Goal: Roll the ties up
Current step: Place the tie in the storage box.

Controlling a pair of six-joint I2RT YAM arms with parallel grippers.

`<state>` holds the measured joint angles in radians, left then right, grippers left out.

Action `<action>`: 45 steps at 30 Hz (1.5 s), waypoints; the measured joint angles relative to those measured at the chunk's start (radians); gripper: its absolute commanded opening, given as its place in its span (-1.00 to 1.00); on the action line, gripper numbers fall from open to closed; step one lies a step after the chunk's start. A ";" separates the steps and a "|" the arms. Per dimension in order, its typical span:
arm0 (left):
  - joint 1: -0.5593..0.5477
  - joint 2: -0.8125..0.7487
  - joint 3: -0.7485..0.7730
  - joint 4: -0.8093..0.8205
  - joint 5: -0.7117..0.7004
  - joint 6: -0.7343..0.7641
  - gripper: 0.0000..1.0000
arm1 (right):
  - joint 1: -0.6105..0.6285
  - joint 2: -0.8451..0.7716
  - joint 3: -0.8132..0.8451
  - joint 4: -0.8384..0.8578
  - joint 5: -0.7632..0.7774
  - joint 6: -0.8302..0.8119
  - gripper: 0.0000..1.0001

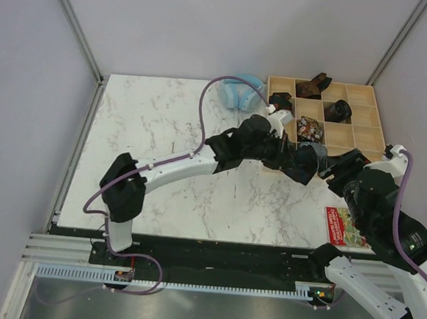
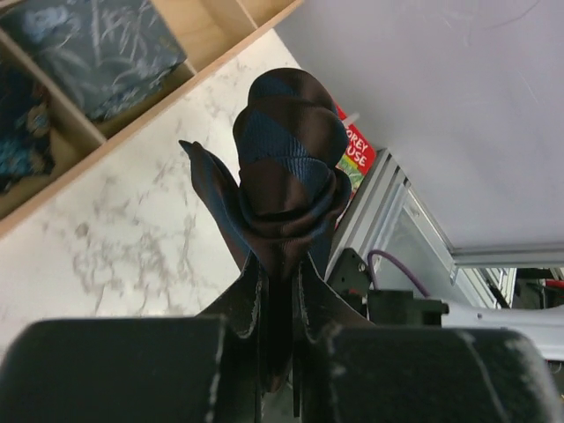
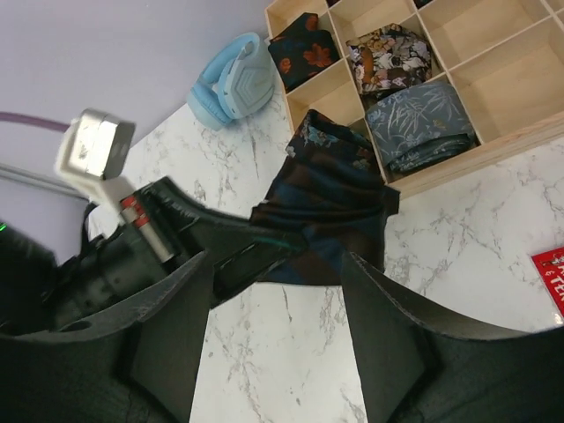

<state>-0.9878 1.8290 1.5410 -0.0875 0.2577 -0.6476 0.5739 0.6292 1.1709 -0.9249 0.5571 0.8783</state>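
Observation:
A rolled tie [image 2: 286, 176], brown with blue stripes, sticks out from between the fingers of my left gripper [image 2: 280, 278], which is shut on its lower end. In the top view the left gripper [image 1: 291, 160] holds this tie [image 1: 307, 164] well above the marble table, in front of the wooden box [image 1: 383, 132]. My right gripper [image 3: 278, 264] is open, its fingers spread on either side of the tie [image 3: 330, 220] and short of touching it. In the top view the right gripper [image 1: 338, 170] sits just right of the roll.
The box holds rolled ties in several compartments: a grey-blue one [image 3: 421, 128], a floral one [image 3: 388, 55], a dark one with orange [image 3: 302, 50]. Light blue headphones [image 1: 240, 90] lie left of the box. A red booklet [image 1: 345, 225] lies near the table's front right edge.

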 measured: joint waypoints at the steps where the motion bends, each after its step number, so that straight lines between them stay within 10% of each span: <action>1: -0.003 0.039 0.038 0.007 0.008 0.004 -0.96 | 0.000 -0.003 0.007 -0.011 0.002 0.000 0.36; 16: -0.035 0.536 0.619 0.043 0.011 0.045 -0.96 | 0.000 -0.066 0.023 -0.086 0.043 0.000 0.36; 45: -0.103 0.978 0.888 0.472 -0.331 0.129 -0.96 | 0.000 -0.108 -0.077 -0.086 0.044 -0.012 0.37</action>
<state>-1.0908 2.8071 2.4290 0.3843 -0.0731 -0.5186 0.5739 0.5213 1.0943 -1.0107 0.6010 0.8661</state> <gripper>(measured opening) 0.091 0.684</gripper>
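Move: The left hand holds the rolled tie; the empty front-row cell of the storage box that it is bound for lies about 24 cm to its right, 14 cm ahead and some 17 cm below. On about the same level, the grey tie fills the cell about 14 cm right and 15 cm ahead, and the dark flowered tie lies roughly 3 cm right and 16 cm ahead. From the empty right hand, that free cell is some 19 cm ahead, 15 cm right and 26 cm below. The left hand, still gripping the rolled tie, swings some 19 cm right and about 10 cm forward past the grey tie towards the free cell, quick and nearly level at first, then slowing as it sinks about 11 cm, while its downward-slanting fingers come up almost level and turn some 15 degrees counter-clockwise. The open right hand makes way by easing a couple of centimetres back and right, then sinks about 3 cm, touching nothing. ##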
